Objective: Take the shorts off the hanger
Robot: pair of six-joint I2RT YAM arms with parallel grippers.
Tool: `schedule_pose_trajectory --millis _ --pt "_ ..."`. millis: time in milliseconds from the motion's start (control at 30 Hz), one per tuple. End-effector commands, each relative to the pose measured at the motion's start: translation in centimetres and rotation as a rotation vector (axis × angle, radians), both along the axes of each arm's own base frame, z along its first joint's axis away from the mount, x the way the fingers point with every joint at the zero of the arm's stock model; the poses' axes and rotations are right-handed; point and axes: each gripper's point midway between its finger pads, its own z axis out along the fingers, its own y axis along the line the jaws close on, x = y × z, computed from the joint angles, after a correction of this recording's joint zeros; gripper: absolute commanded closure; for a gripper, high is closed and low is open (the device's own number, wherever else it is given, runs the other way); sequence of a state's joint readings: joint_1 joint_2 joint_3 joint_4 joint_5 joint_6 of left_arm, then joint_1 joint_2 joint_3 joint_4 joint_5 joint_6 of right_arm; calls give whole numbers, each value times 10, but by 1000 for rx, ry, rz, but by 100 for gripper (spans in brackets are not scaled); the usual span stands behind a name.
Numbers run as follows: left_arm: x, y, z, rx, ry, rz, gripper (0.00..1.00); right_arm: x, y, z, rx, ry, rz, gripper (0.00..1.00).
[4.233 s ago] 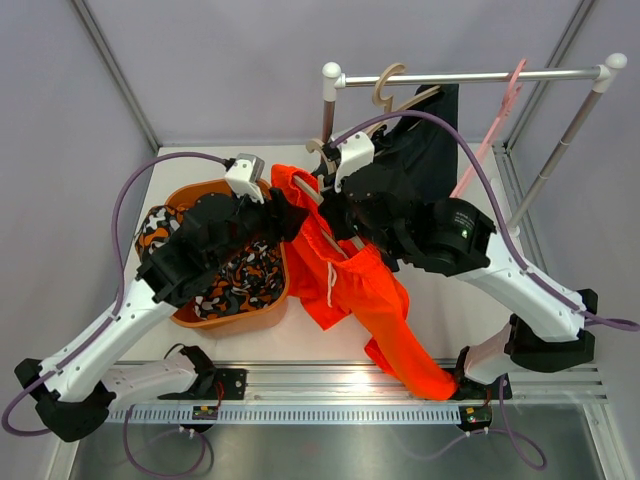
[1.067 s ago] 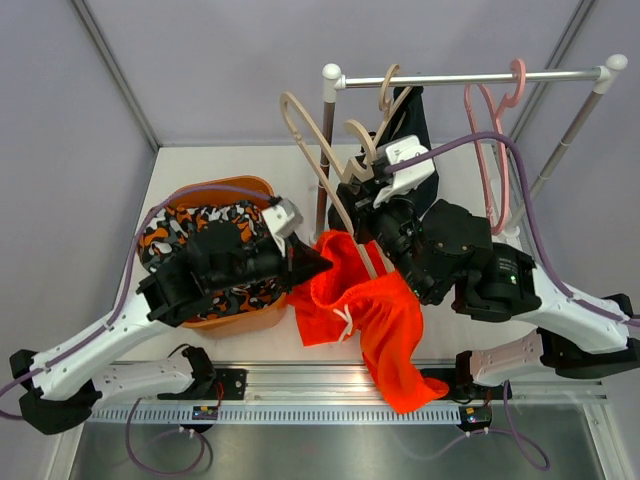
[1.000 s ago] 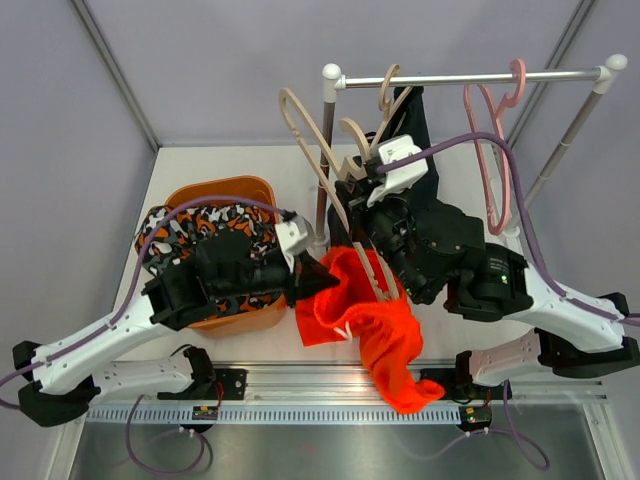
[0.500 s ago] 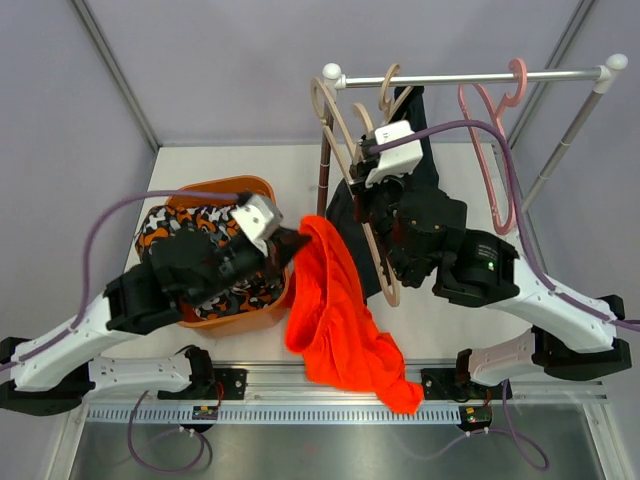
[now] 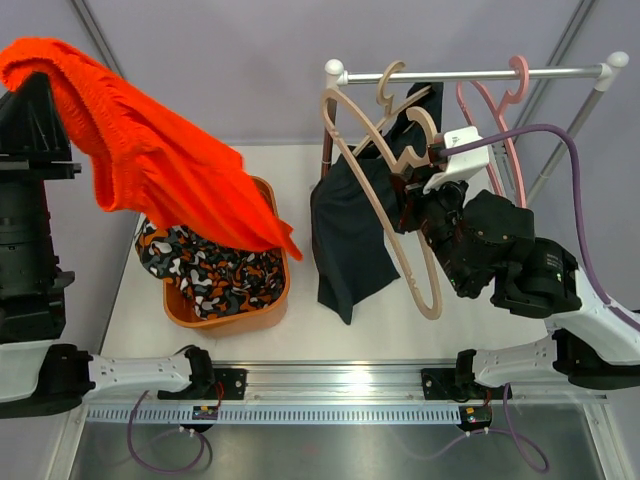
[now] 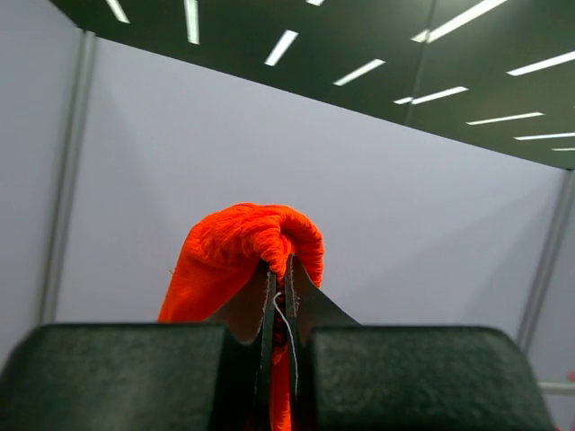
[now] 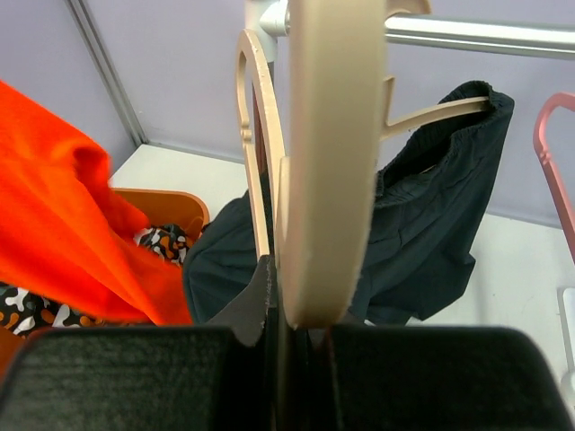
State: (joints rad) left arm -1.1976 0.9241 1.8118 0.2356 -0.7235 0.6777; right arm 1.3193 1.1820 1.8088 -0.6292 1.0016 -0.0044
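Observation:
My left gripper [image 6: 280,269] is shut on a bunch of the bright orange shorts [image 6: 243,238], lifted high at the left. In the top view the orange shorts [image 5: 160,160] drape down over the orange basket [image 5: 225,322]. The camouflage shorts [image 5: 215,280] lie inside it. My right gripper [image 7: 287,305] is shut on a bare beige hanger [image 7: 328,135], which it holds tilted right of centre [image 5: 405,270]. The navy shorts [image 5: 345,230] hang from another beige hanger [image 5: 390,85] on the rail [image 5: 480,75].
A pink hanger [image 5: 500,110] hangs bare on the rail, right of the navy shorts. The rail's white post [image 5: 330,80] stands at the back centre and its slanted leg [image 5: 560,140] at the back right. Grey walls close the table on three sides.
The left arm has swung up and to the left, carrying the orange shorts to high above the basket. The right gripper has moved right with the bare hanger.

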Motion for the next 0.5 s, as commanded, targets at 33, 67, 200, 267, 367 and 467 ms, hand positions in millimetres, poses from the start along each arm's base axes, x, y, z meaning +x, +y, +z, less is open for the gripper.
schedule_pose_trajectory --millis 33,67,200,267,367,467 --pt "16 -7 -20 42 37 150 100 3 -28 -1 38 10 -97 100" --pt "18 -11 -29 37 51 136 100 3 -28 -4 35 14 -99 100" --pt "38 -68 -86 158 133 53 100 1 -32 -10 47 29 -101 100" --pt "53 -93 -118 215 195 25 100 0 -35 -14 46 35 -104 100" --pt "76 -115 -148 255 273 -23 100 -2 -42 -18 59 46 -113 100" --pt "97 -117 -162 253 326 -30 100 -4 -48 -19 68 54 -113 100"
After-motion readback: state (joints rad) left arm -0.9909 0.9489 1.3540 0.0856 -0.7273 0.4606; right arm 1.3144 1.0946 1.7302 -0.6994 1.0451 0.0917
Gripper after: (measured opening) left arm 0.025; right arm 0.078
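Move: The left hand holds the orange shorts high up; the basket's middle is about 16 cm ahead of it, 3 cm right and some 62 cm below. The camouflage shorts lie in the basket, about 15 cm ahead of that hand and 2 cm right; the dark shorts hang on the rack roughly 18 cm ahead and 33 cm right. From the right hand, which holds the empty wooden hanger, the basket is about 10 cm ahead, 33 cm left and 42 cm below. Left hand lowers orange shorts some 17 cm, rightward and forward, towards the basket; right hand eases hanger rightward. ##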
